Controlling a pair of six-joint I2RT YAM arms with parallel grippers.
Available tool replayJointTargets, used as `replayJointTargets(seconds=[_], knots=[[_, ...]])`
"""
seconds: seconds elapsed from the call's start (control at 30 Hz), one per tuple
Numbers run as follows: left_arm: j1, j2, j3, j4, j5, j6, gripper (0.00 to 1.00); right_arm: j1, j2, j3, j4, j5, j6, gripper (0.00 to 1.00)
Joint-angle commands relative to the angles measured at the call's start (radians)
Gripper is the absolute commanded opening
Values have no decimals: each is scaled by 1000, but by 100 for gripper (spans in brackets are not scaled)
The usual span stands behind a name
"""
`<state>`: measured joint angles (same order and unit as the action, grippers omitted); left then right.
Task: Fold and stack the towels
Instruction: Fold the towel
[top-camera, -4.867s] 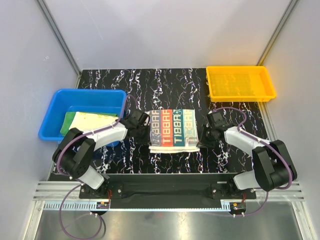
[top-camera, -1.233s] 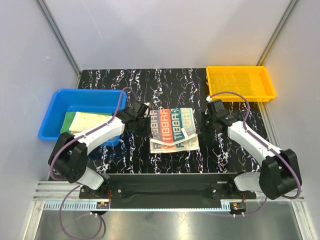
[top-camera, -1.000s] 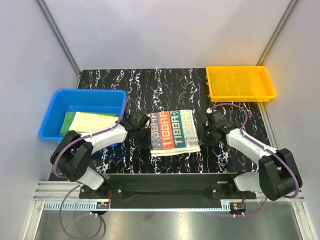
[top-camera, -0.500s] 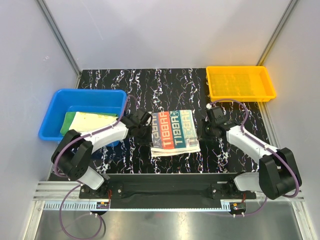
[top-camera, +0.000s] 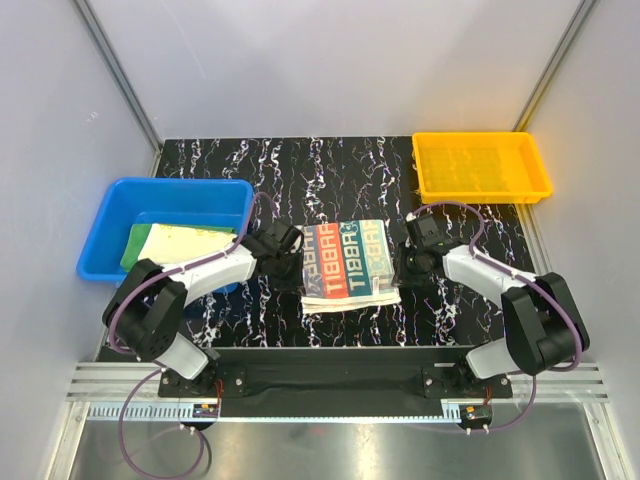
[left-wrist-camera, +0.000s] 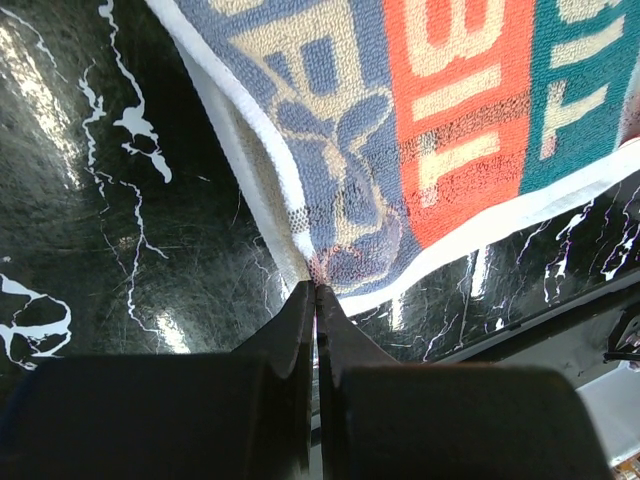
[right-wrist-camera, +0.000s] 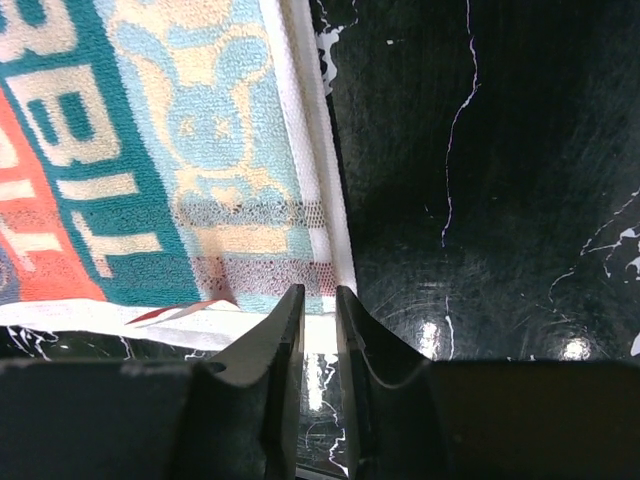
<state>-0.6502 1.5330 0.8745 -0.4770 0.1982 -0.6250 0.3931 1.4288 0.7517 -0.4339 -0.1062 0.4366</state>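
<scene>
The cream towel printed with "RABBIT" (top-camera: 345, 262) lies folded in the middle of the black marbled table. My left gripper (top-camera: 294, 256) sits at its left edge. In the left wrist view the towel (left-wrist-camera: 430, 120) rises to the left gripper (left-wrist-camera: 315, 287), which is shut on its near corner. My right gripper (top-camera: 401, 262) is at the towel's right edge. In the right wrist view the right gripper (right-wrist-camera: 318, 290) has its jaws slightly open at the towel's (right-wrist-camera: 150, 150) white hem, with the hem showing between them. A green towel (top-camera: 136, 247) and a pale yellow towel (top-camera: 190, 240) lie in the blue bin.
The blue bin (top-camera: 110, 215) stands at the left edge of the table, close to my left arm. An orange-yellow tray (top-camera: 483, 137) sits at the back right. Grey walls close in both sides and the back.
The right gripper has opened and let go of the towel's right edge, staying close to it. The towel lies flat as before. The left gripper has stayed shut in place.
</scene>
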Motion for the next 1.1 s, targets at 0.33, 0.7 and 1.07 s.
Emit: replayJointTargets(seconds=[0.33, 0.7, 1.07], knots=[[-2, 4, 14, 35, 0, 8, 0, 10, 68, 26, 40, -20, -21, 25], [-2, 7, 24, 29, -5, 11, 0, 13, 82, 37, 18, 0, -22, 5], [0, -14, 66, -17, -28, 8, 0, 13, -14, 101, -71, 33, -18, 0]])
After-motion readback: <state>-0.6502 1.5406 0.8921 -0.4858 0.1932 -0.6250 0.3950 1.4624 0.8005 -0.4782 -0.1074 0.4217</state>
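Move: The towel's near right corner lies just under the right hand's open fingertips, straight ahead by nothing and about 2 cm down. The towel's small tag is some 4 cm to the left of that hand and level with it fore and aft. The towel's middle is roughly 11 cm to the right hand's left and 5 cm farther out. From the left hand, shut at the near left corner, that near right corner lies about 22 cm to its right, 1 cm ahead. The towel's near right corner is taken by the right hand, which sinks about 1.5 cm onto it with fingers already parted, shuts them fully on the hemmed edges, then lifts about 2 cm. The left hand stays put, fingers still shut on the near left corner, barely starting to rise at the end. ##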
